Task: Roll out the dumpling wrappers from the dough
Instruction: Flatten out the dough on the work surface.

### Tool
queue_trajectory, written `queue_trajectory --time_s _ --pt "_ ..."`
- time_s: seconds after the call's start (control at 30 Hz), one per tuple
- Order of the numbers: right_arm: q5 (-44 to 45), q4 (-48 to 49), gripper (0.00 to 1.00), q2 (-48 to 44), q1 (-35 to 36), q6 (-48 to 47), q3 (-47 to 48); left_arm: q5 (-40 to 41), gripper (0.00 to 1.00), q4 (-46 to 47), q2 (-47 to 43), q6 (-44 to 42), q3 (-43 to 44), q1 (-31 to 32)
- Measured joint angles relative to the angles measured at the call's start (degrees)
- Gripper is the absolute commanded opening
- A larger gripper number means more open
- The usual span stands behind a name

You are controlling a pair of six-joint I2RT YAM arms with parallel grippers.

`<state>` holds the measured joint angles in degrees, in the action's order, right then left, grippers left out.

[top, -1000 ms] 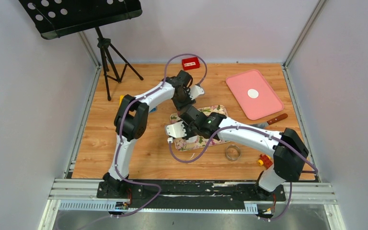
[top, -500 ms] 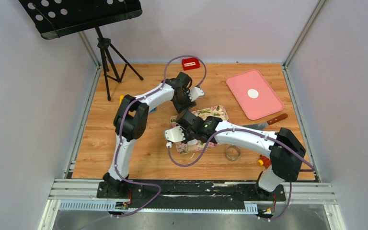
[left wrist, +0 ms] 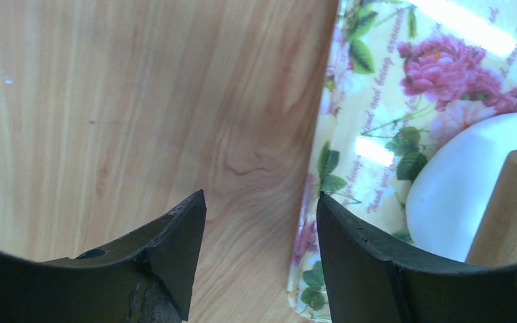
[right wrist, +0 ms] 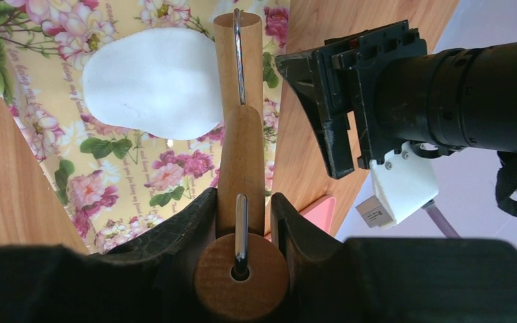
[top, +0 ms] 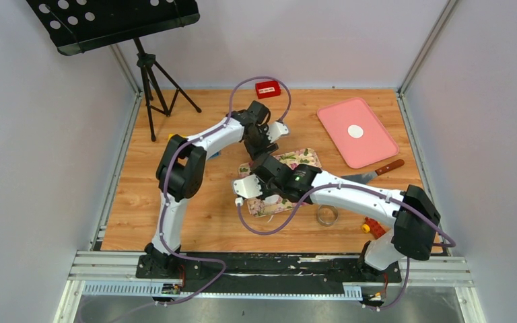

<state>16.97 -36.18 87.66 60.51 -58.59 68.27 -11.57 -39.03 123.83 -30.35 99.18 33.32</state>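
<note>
A flattened white lump of dough [right wrist: 151, 84] lies on the floral board [right wrist: 108, 175]. My right gripper [right wrist: 242, 202] is shut on the handle of a wooden rolling pin [right wrist: 239, 145], whose roller rests at the dough's right edge. My left gripper [left wrist: 261, 202] is open and empty, low over the wooden table just off the board's edge [left wrist: 323, 202], with the dough [left wrist: 471, 182] and the pin's end [left wrist: 515, 202] to its right. From above, both grippers [top: 264, 142] [top: 274, 178] meet over the board [top: 303, 159]. One round dumpling wrapper [top: 355, 131] sits on the pink tray [top: 370, 151].
A metal ring cutter [top: 327, 215] and a knife [top: 377, 172] lie right of the board. A red box [top: 267, 88] is at the back, a tripod stand [top: 151, 81] at the back left. A small red and yellow object [top: 371, 226] sits near the right arm's base.
My left gripper's jaws have spread wider. The right gripper has hardly moved with the rolling pin.
</note>
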Motion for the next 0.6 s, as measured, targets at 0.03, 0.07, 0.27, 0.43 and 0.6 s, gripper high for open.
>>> queue_trajectory --time_s 0.03,0.07,0.27,0.43,0.6 --pt "0.04 0.00 0.00 0.00 0.04 0.02 -0.02 0.02 0.66 -0.17 0.00 -0.04 -0.33 0.22" --pt "0.04 0.02 0.00 0.00 0.07 0.09 -0.17 0.04 0.66 -0.44 0.02 -0.09 -0.63 0.48" --pt "0.02 -0.44 0.00 0.11 0.52 0.59 -2.21 0.31 0.63 -1.77 0.63 -0.22 -1.01 1.44" --pt "-0.07 -1.16 0.00 0.15 1.31 1.53 -3.74 0.85 0.50 -1.88 1.22 -0.22 -0.98 1.60" --pt "0.15 -1.07 0.00 0.33 2.10 2.64 -4.66 1.51 0.34 -1.86 1.42 -0.13 -0.98 1.75"
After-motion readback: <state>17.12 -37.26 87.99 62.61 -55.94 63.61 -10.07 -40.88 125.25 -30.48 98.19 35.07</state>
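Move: Under the right hand, which holds the wooden roller, the dough lies about 3 cm ahead, 2 cm to its left and 13 cm down; the ring cutter is roughly 14 cm to that hand's right and 4 cm back. From the left hand, the board's far edge near its left corner is some 2 cm back and 3 cm below, the dough 11 cm back and 4 cm right, and the blue block about 15 cm left, 1 cm ahead. Lowering the held roller onto the dough, the right hand sinks about 3 cm while drawing back some 2 cm and slightly right, grip unchanged. The left hand comes back and down about 2 cm each, its parted fingers settling one on each side of the board's far edge, and narrows them around it. ##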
